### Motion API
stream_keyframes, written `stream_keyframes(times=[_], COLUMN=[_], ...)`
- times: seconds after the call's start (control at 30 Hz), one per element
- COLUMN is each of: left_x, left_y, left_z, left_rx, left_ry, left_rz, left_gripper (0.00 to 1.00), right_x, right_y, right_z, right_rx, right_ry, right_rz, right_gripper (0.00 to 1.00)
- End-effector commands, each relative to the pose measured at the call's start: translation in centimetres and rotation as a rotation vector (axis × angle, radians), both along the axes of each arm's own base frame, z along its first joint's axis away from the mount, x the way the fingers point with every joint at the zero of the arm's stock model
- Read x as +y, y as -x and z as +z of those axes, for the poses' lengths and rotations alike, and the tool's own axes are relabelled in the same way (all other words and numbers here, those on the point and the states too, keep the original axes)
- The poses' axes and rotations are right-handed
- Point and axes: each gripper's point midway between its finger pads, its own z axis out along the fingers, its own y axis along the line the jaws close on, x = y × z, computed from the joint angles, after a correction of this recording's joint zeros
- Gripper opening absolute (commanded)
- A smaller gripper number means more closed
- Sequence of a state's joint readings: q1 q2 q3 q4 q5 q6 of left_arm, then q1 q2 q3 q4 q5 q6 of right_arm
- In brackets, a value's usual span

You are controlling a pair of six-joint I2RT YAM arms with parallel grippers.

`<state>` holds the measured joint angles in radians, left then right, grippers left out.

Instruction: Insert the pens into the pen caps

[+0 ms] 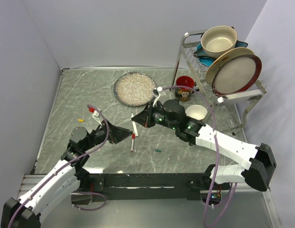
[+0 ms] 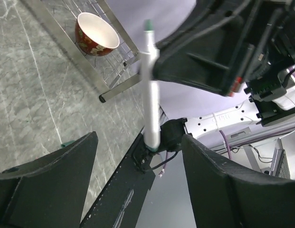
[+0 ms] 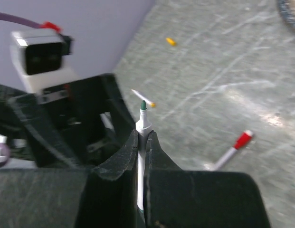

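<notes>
My right gripper [image 3: 143,133] is shut on a white pen [image 3: 143,124] whose green tip points out past the fingertips. In the left wrist view that same pen [image 2: 149,90] stands upright just ahead of my left gripper [image 2: 139,137], which is open, its lower end level with the fingertips and touching neither. From above, the left gripper [image 1: 127,134] and right gripper [image 1: 146,118] face each other mid-table. A pen with a red cap [image 1: 133,142] on it lies below them. A yellow-tipped pen [image 3: 143,99] lies beyond the held tip. A green cap [image 1: 158,150] and a yellow cap [image 1: 81,120] lie loose.
A glass plate [image 1: 135,89] sits at the back centre. A wire dish rack [image 1: 223,97] at the back right carries a bowl [image 1: 218,40] and a large plate [image 1: 235,71]. A red bowl [image 1: 185,88] and a white cup [image 1: 196,112] stand beside the right arm.
</notes>
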<state>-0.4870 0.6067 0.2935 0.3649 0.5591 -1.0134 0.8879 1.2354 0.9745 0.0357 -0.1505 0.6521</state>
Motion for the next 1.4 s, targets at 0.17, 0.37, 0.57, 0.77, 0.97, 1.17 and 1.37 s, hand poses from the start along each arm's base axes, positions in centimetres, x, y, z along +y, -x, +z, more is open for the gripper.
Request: stream_keyframes(times=[0.17,0.37,0.57,0.77,0.97,1.17,1.37], left_x=[-0.6,-1.0,-1.3,-1.5,-1.5,-0.8,2.0], left_y=[0.6,1.8,2.1,2.6,2.8,1.7,0.4], left_z=[3.1,4.1,3.5,3.7,3.5,2.6,2.1], left_rx=[-0.113,-0.132,-0.111,-0.127,-0.133,-0.139,-0.133], left_ry=[0.083,0.138,0.125,0.128,0.088,-0.043,-0.25], left_rz=[-0.06,-0.132,-0.16,-0.196,-0.209,-0.121,0.055], left_gripper=[0.68,0.65,0.49,0.39,0.01,0.01,0.01], right_x=[0.5,1.7,2.3,3.3,3.4,1.1,-3.7], right_y=[1.5,2.3,2.7,3.5,4.0,4.5,2.7], right_z=[5.2,4.9,5.1,4.7,3.9,4.8,-0.4], right_rx=[-0.034,-0.015,-0.017,-0.027,-0.039,-0.091,0.057], right_ry=[-0.216,-0.243,-0.247,-0.227,-0.184,-0.129,0.077], right_rz=[0.003,0.041,0.061,0.119,0.149,0.116,-0.14], right_gripper=[0.0,0.0,0.0,0.0,0.01,0.48,0.53])
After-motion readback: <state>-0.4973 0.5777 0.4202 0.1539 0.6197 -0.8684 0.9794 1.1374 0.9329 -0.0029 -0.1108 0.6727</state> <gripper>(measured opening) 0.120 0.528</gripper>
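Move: The white pen, green tip up and leaning forward in the right fingers, has its middle about 3 cm ahead of the left hand, 4 cm to its right and 1 cm higher. From the right hand, the open left fingers wait some 4 cm back, 4 cm left and 3 cm lower. On the table about 22 cm below the left hand, the red-capped pen lies 2 cm ahead and 1 cm right, the green cap 3 cm back and 17 cm right. The white pen changes hands: still pinching it, the right hand brings it about 4 cm back and 3 cm left to the left fingers, first rising, then sinking. The left hand rises and draws back 2–3 cm, yawing some 10 degrees clockwise, and pinches the pen's lower part. Only then do the right fingers open and let go, that hand edging off about 2 cm to its right as the left hand dips, then eases left. ##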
